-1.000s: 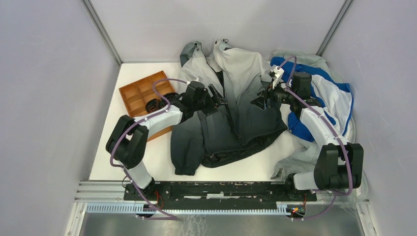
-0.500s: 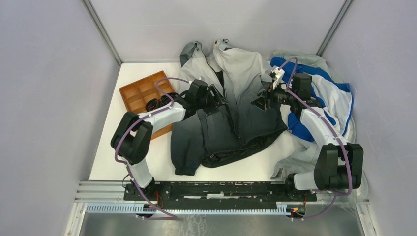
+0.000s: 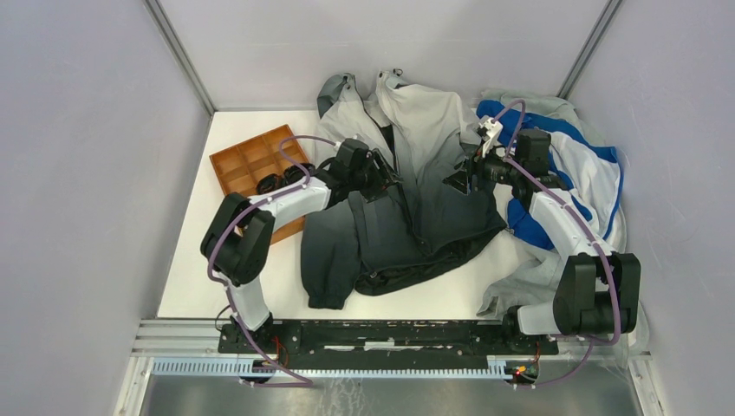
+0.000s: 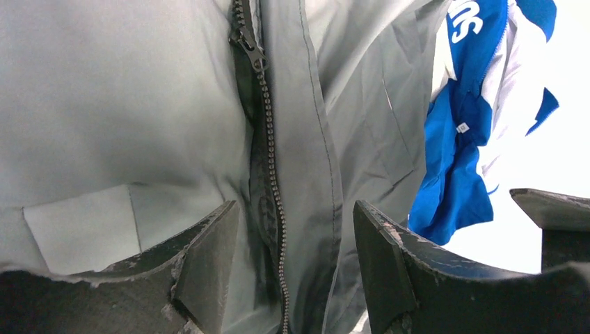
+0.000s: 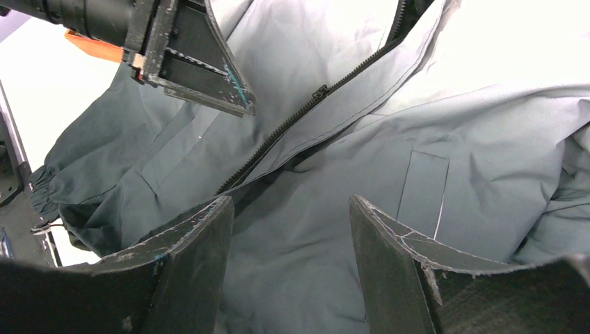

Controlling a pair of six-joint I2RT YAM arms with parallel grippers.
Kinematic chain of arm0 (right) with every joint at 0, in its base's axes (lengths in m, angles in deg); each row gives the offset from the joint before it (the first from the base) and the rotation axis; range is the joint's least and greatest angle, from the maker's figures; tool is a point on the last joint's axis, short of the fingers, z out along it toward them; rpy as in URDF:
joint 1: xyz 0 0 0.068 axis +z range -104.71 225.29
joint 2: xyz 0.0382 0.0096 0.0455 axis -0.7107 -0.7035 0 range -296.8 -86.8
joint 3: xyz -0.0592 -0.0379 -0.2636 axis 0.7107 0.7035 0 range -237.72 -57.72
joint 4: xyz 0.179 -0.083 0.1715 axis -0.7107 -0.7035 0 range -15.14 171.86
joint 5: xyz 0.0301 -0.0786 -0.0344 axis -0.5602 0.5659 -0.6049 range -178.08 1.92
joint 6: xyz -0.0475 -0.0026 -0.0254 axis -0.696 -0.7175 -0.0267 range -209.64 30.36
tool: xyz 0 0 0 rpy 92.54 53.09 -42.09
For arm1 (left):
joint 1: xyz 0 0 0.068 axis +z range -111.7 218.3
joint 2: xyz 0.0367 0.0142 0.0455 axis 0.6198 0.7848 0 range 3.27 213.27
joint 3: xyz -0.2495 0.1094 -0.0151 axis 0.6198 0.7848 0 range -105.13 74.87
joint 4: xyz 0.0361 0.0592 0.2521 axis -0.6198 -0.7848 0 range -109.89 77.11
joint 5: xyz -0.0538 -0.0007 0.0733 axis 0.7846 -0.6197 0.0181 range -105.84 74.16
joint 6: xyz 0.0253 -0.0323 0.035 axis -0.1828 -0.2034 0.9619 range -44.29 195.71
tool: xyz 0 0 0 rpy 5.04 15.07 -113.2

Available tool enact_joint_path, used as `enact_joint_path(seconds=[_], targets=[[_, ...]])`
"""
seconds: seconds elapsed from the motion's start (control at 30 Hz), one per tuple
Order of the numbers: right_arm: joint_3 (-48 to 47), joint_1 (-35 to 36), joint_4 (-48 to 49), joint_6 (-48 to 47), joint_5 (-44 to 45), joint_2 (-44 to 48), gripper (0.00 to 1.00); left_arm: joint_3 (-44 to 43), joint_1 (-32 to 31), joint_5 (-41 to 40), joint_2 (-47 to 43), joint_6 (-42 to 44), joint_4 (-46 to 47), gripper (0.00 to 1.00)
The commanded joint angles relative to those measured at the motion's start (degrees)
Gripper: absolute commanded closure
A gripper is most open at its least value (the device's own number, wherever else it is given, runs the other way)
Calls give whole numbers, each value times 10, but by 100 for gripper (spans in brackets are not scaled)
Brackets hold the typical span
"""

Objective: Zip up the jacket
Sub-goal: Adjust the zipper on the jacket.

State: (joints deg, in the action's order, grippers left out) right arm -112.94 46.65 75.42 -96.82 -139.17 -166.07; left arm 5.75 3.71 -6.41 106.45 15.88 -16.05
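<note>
The jacket (image 3: 416, 217) lies spread in the middle of the table, light grey at the hood and dark at the hem. Its front zipper (image 4: 273, 174) runs down the left wrist view, with the slider (image 4: 252, 47) near the top. My left gripper (image 4: 296, 209) is open just above the fabric, one finger on each side of the zipper line, gripping nothing. My right gripper (image 5: 290, 202) is open over the jacket's right front panel (image 5: 487, 139), below and to the right of the slider (image 5: 320, 91). From above, the two grippers (image 3: 387, 173) (image 3: 454, 182) face each other across the zipper.
A blue-and-white garment (image 3: 589, 165) with white lettering lies bunched at the right, under the right arm, over a light grey one (image 3: 529, 277). A brown compartment tray (image 3: 247, 160) sits left of the jacket, partly under the left arm. Grey walls close in three sides.
My left arm has pushed a little further over the jacket, its elbow swinging right, and its jaws have narrowed somewhat. The right arm has not moved.
</note>
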Motion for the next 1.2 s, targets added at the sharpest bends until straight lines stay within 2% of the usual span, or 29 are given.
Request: enact_joint_path(seconds=[0.0, 0.23, 0.4, 0.47, 0.67, 0.87, 0.97, 1.17], targets=[[-3, -2, 26, 13, -18, 6, 32, -36, -3, 6, 22, 23, 5, 33], [-2, -2, 29, 18, -21, 4, 32, -94, -2, -20, 74, 50, -51, 33], [-2, -3, 29, 18, -22, 6, 32, -139, -2, -18, 114, 69, -70, 40], [-1, -3, 29, 18, -22, 7, 33, -154, -1, -21, 127, 81, -81, 45], [-1, -4, 29, 18, -23, 8, 32, -180, 6, -14, 155, 101, -96, 69], [-14, -4, 27, 18, -27, -5, 33, -185, 6, -2, 162, 117, -94, 74], [-46, -3, 17, 17, -37, -32, 33, -172, 6, 3, 159, 129, -76, 96], [-168, 21, -28, 15, -37, -123, 33, -89, 6, 22, 107, 158, 46, 98]])
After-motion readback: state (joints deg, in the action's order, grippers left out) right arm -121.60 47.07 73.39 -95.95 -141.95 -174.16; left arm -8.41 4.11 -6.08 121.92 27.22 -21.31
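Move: The left hand goes for the closed zipper teeth just below the slider, about 4 cm ahead, 2 cm right and 6 cm down. The slider itself is some 6 cm ahead and 1 cm right; the zipper's lower end is roughly 11 cm back and 9 cm right. The pale strip sits about 4 cm back and 4 cm left. From the right hand those teeth lie some 7 cm ahead, 12 cm left and 13 cm down. Down about 5 cm and forward some 4 cm, edging right, the left hand sinks onto the jacket's zip with its fingers astride the line of teeth. It rolls about 10 degrees, then holds its place while the half-open fingers finish shutting, pinching the closed teeth just below the slider. At the very end the right hand, open and empty, starts forward by nearly 3 cm. ##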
